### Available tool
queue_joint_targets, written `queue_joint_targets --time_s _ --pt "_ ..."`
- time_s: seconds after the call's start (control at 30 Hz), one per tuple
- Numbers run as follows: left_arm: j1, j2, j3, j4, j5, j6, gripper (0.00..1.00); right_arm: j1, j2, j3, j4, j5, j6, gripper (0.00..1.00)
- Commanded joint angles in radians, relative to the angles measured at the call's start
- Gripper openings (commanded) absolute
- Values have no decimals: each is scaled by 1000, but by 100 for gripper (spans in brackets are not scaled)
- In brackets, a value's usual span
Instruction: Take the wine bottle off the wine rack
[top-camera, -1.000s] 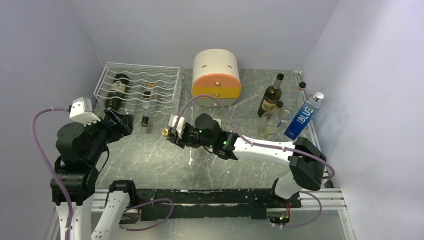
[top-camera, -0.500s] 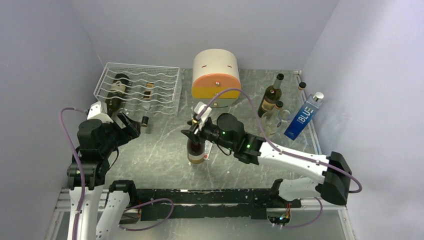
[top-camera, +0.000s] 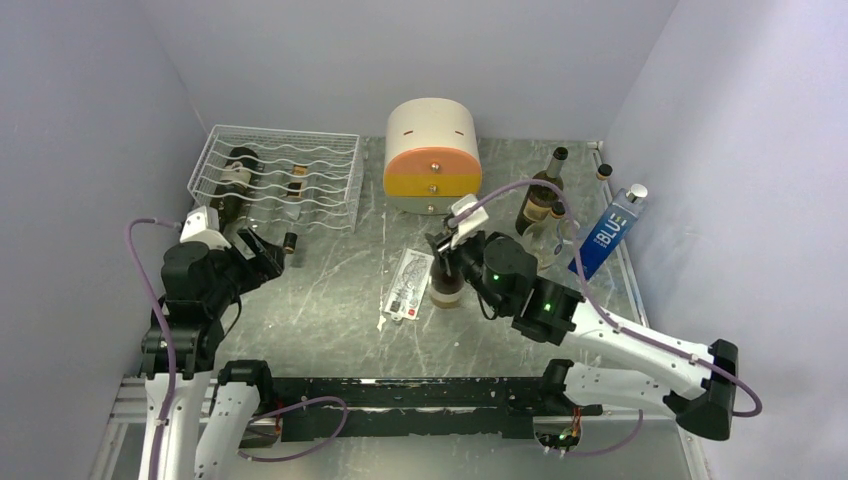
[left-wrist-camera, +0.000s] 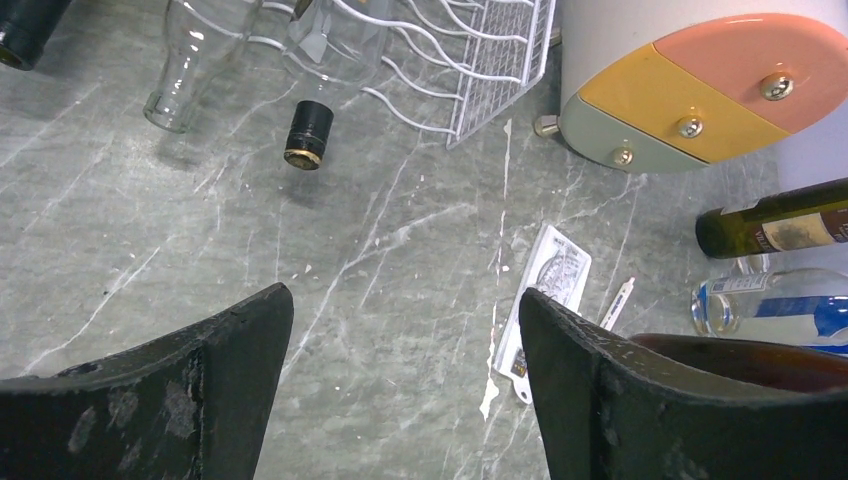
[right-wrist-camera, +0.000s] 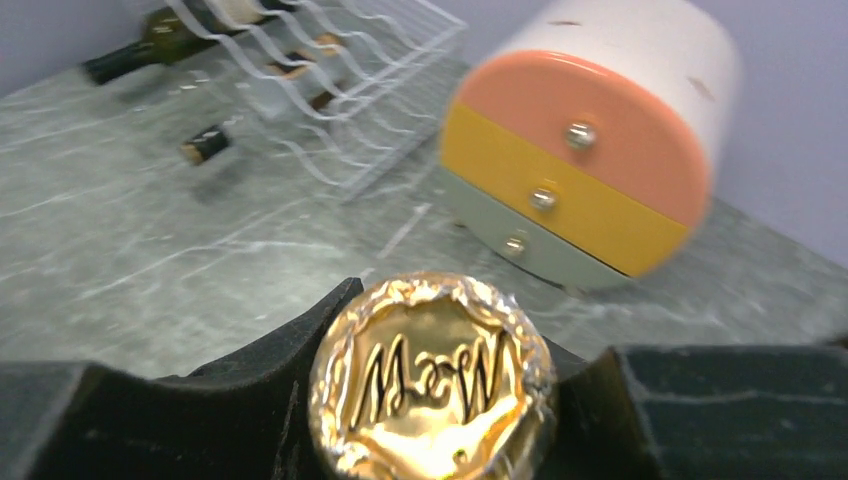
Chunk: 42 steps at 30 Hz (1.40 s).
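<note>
The wine bottle (top-camera: 447, 288) is upright off the rack, mid-table right of a white card, and my right gripper (top-camera: 448, 250) is shut on its neck. In the right wrist view its gold foil cap (right-wrist-camera: 432, 375) fills the space between the fingers of the right gripper (right-wrist-camera: 450, 340). The white wire wine rack (top-camera: 300, 165) stands at the back left with a dark bottle (top-camera: 230, 180) lying in it. My left gripper (top-camera: 265, 255) hangs open in front of the rack; in its own view, the left gripper (left-wrist-camera: 405, 310) has bare table and part of the white card between its fingers.
A round cream-and-orange drawer cabinet (top-camera: 432, 155) stands at the back centre. Upright bottles (top-camera: 540, 195) and a blue bottle (top-camera: 605, 235) crowd the right side. A black-capped bottle neck (left-wrist-camera: 308, 133) and a clear one (left-wrist-camera: 185, 80) stick out of the rack's front. A white card (top-camera: 405, 285) lies mid-table.
My right arm has swung right, carrying the wine bottle from mid-table to beside the white card and tipping it upright. The left arm came down towards the table, then held still.
</note>
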Motion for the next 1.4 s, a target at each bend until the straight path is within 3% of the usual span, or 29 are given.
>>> queue_joint_targets --time_s 0.0,0.3,0.6,0.97,1.27,1.37 --pt "-3 -4 -17 63 28 -3 86 -30 -81 37 186 274 -56 0" --pt "-3 -8 -31 75 60 0 86 -299 83 138 203 170 -21 0" --pt "-3 -24 -35 76 59 -3 86 -505 274 177 389 110 11 0" --pt "-3 -31 -37 78 53 -5 86 -613 403 165 566 89 74 0" --pt "-3 -30 -39 78 46 -6 85 -619 388 92 615 76 63 0" --pt "-3 -33 -40 79 45 -8 85 -619 369 36 631 85 74 12"
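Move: The right hand holds the wine bottle by its gold-capped neck, about 30 cm above the table. The free spot it is bound for lies some 20 cm ahead and 15 cm right. The drawer chest is about 35 cm ahead and 2 cm left; the green wine bottle stands about 24 cm ahead and 27 cm right, the clear bottle 15 cm ahead and 27 cm right. From the left hand, the free spot is about 21 cm ahead and 54 cm right. Keeping its grip on the neck, the right hand swings the bottle first mostly to the right, then increasingly forward, ending about 20 cm farther out and 15 cm to the right, in the gap between the drawer chest and the green bottle. On the way it turns some 40 degrees clockwise until the fingers point nearly straight ahead, sinks about 5 cm, and eases to a stop with the fingers still shut on the neck. ##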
